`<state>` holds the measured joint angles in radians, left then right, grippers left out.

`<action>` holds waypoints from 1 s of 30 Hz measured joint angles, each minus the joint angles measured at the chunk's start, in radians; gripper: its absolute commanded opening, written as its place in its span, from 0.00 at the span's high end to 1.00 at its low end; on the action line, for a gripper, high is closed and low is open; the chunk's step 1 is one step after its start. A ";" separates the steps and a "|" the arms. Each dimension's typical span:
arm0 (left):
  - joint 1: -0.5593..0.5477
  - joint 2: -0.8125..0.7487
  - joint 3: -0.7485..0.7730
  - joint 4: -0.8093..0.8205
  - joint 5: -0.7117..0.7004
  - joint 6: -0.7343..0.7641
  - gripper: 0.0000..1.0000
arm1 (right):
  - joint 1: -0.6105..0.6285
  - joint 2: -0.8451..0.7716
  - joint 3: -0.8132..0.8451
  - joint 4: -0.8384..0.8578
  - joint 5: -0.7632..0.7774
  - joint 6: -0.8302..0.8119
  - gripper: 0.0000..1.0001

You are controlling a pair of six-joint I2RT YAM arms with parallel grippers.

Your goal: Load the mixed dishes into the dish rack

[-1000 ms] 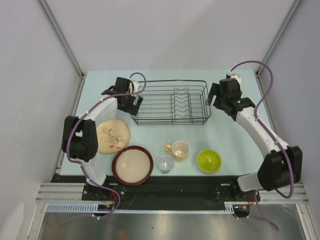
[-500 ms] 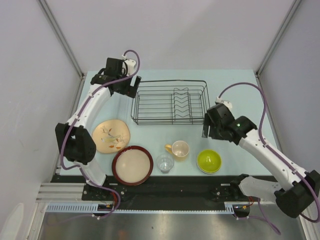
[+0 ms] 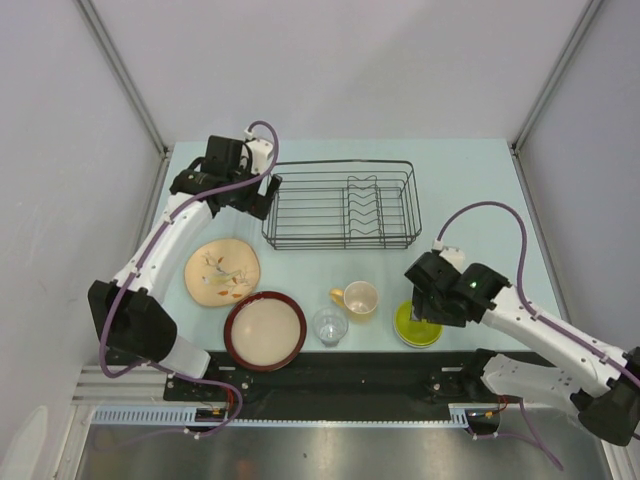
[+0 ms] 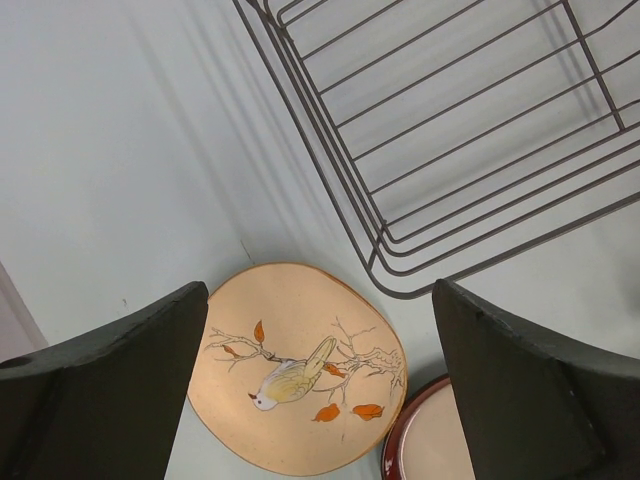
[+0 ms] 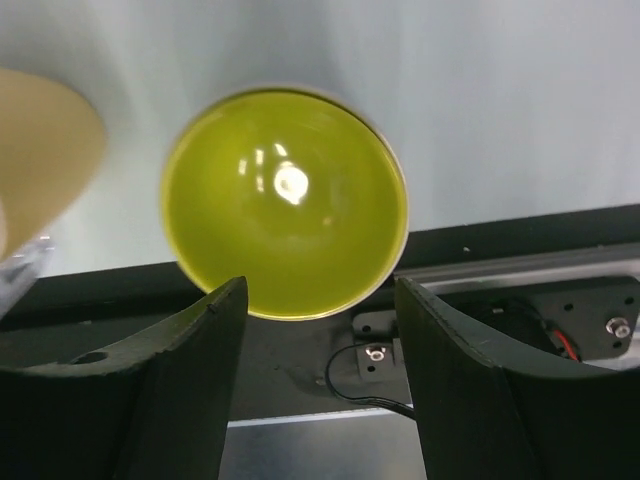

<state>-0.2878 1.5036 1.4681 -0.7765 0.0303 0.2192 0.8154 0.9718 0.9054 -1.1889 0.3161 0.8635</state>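
The black wire dish rack (image 3: 340, 163) stands at the back middle, with its left end in the left wrist view (image 4: 330, 150). In front lie the beige floral plate (image 3: 222, 271) (image 4: 300, 400), the dark-red-rimmed cream dish (image 3: 264, 331), the clear glass (image 3: 329, 326) and the pale yellow mug (image 3: 359, 298). The lime green bowl (image 3: 415, 335) (image 5: 285, 200) sits near the front edge, and a thin pale saucer rim (image 3: 408, 343) shows under it. My left gripper (image 3: 225, 195) (image 4: 320, 290) hangs open, high beside the rack's left end. My right gripper (image 3: 424, 303) (image 5: 320, 285) hovers open over the bowl, holding nothing.
White walls with metal corner posts close in the table on three sides. The black mounting rail (image 5: 450, 300) and the arm bases run along the near edge, just beyond the bowl. A purple cable loops off each wrist.
My right arm swung from the rack's right end down to the green bowl, and its jaws narrowed. My left arm rose beside the rack's left end.
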 measured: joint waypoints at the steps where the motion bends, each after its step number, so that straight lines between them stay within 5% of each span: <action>1: 0.000 0.000 0.000 -0.003 0.000 0.000 0.00 | 0.013 0.010 -0.020 -0.005 0.002 0.018 0.36; 11: 0.000 -0.016 -0.014 -0.003 0.000 0.011 0.00 | 0.032 0.042 -0.095 -0.034 0.076 0.148 0.37; 30: 0.000 -0.019 -0.016 -0.003 -0.013 0.026 0.00 | 0.032 0.067 -0.165 0.040 0.095 0.201 0.62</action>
<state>-0.2878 1.4845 1.4517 -0.7795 0.0177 0.2455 0.8478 1.0389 0.7406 -1.1492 0.4110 1.0649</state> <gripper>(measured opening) 0.996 0.435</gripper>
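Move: Below the right hand lies the green bowl, its middle roughly 3 cm ahead, 2 cm to the left and 8 cm down. The mug stands about 8 cm ahead and 15 cm to the left of this hand, with the glass some 21 cm to the left and 3 cm ahead, both also about 8 cm down. From the left hand, the green bowl is about 35 cm to the right, 22 cm back and 18 cm lower. Sinking about 5 cm, the right hand comes down at the near right rim of the green bowl, shifting some 2 cm right and slightly back early on. The wrist turns about 10 degrees clockwise and its left side dips a little, while the fingers narrow from two thirds open to under half, one over the bowl's inside and one outside the rim. ##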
